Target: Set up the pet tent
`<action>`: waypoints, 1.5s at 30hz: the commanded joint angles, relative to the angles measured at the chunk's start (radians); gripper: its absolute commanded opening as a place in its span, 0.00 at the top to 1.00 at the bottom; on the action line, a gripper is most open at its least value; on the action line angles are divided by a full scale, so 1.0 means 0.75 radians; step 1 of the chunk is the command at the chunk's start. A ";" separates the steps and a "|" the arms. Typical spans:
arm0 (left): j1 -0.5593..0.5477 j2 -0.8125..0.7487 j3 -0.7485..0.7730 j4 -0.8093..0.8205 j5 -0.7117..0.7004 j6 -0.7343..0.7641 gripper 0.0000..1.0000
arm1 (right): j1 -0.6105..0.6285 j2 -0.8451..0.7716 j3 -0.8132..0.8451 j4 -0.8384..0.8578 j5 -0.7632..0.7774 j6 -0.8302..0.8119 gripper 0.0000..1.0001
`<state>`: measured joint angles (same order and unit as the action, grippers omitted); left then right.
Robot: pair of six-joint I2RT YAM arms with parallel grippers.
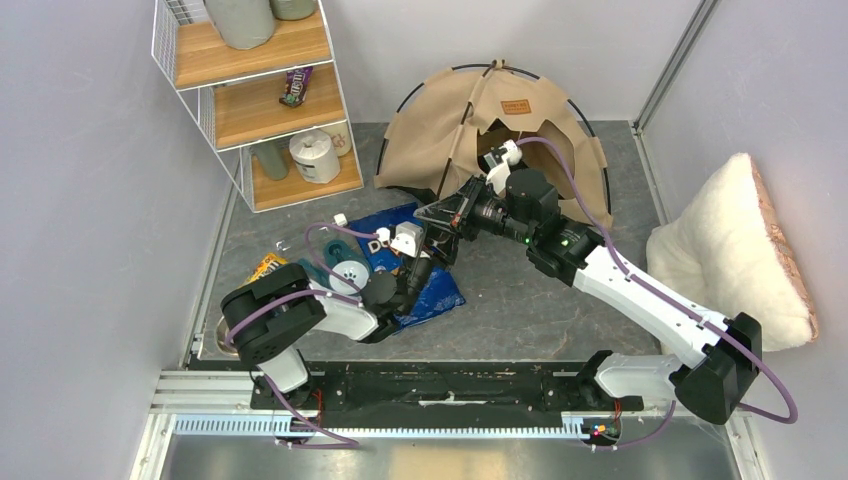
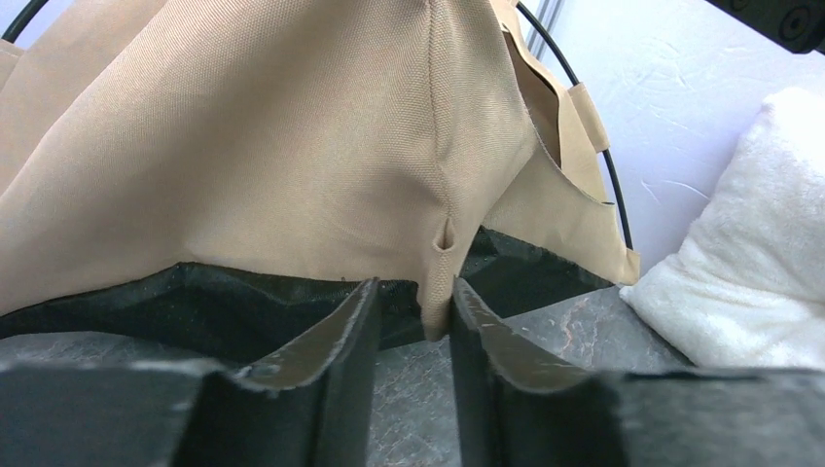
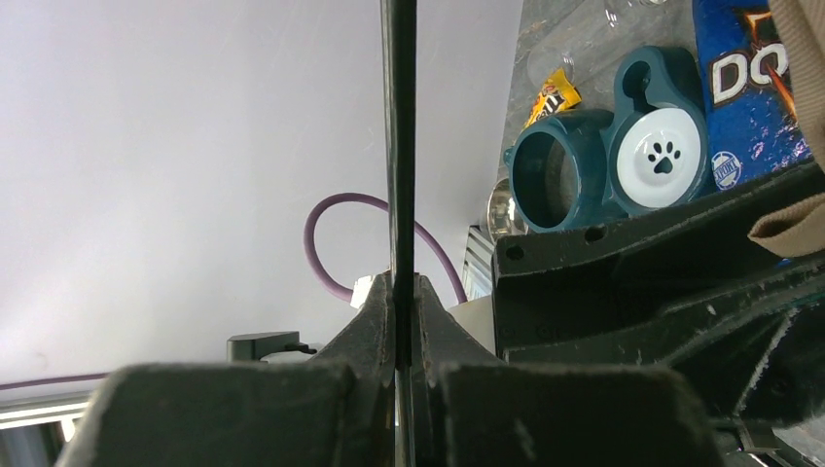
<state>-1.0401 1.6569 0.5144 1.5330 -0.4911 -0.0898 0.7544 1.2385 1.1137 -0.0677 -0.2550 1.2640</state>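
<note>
The tan pet tent [image 1: 470, 120] stands half raised at the back of the table, with thin black poles arching over it and a brown patch label near the top. In the left wrist view the tent fabric [image 2: 292, 146] fills the frame above its black lining [image 2: 195, 302]. A tan corner tab [image 2: 438, 282] hangs between the fingers of my left gripper [image 2: 413, 287], touching the right finger, with a gap on the left side; the jaws stand partly open. My right gripper [image 3: 399, 282] is shut on a thin black pole [image 3: 398, 117]. Both grippers meet at the tent's front left corner [image 1: 440, 215].
A fluffy white cushion [image 1: 720, 250] leans against the right wall. A wire and wood shelf [image 1: 260, 100] stands at the back left. A blue chip bag [image 1: 430, 285], a teal pet container [image 3: 608, 161] and a yellow candy packet [image 1: 265, 265] lie beside the left arm.
</note>
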 commanded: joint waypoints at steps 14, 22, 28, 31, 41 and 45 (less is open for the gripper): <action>-0.019 -0.078 -0.090 0.030 0.094 0.073 0.98 | -0.012 -0.088 -0.064 -0.039 0.120 -0.214 1.00; -0.019 -0.139 -0.198 0.028 0.159 0.057 0.98 | -0.012 -0.192 -0.124 -0.129 0.308 -0.474 1.00; -0.019 -0.173 -0.275 0.026 0.201 0.013 0.98 | -0.013 -0.193 -0.176 0.029 0.433 -0.536 1.00; -0.020 -0.231 -0.316 -0.026 0.208 -0.023 0.98 | -0.013 -0.208 -0.213 0.145 0.483 -0.555 1.00; -0.019 -0.598 -0.244 -0.723 0.231 -0.162 0.98 | -0.012 -0.144 -0.230 0.260 0.565 -0.658 1.00; -0.020 -0.677 -0.262 -0.864 0.197 -0.155 0.98 | -0.012 -0.158 -0.239 0.298 0.572 -0.663 1.00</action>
<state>-1.0512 1.2049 0.3080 1.0447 -0.3351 -0.1673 0.7574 1.1252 0.9405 0.0605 0.0685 0.8177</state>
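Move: The tent's corner sleeve tip hangs right at the left hand's half-open fingers, a centimetre or so ahead. The tent body is some 22 cm ahead and 10 cm right of that hand; the Doritos bag lies about 21 cm beneath, 8 cm left and 1 cm back. From the right hand, already gripping the pole, the sleeve tip is about 11 cm lower, 4 cm right and 3 cm ahead. The left fingers close and pinch the sleeve tip, then draw it back about 5 cm, with some left and down, turning about 10 degrees clockwise. The right hand keeps its grip on the pole, going down and right about 5 cm, then forward and partly back up, rolling some 30 degrees to bring the pole's free end down beside the left fingers. ##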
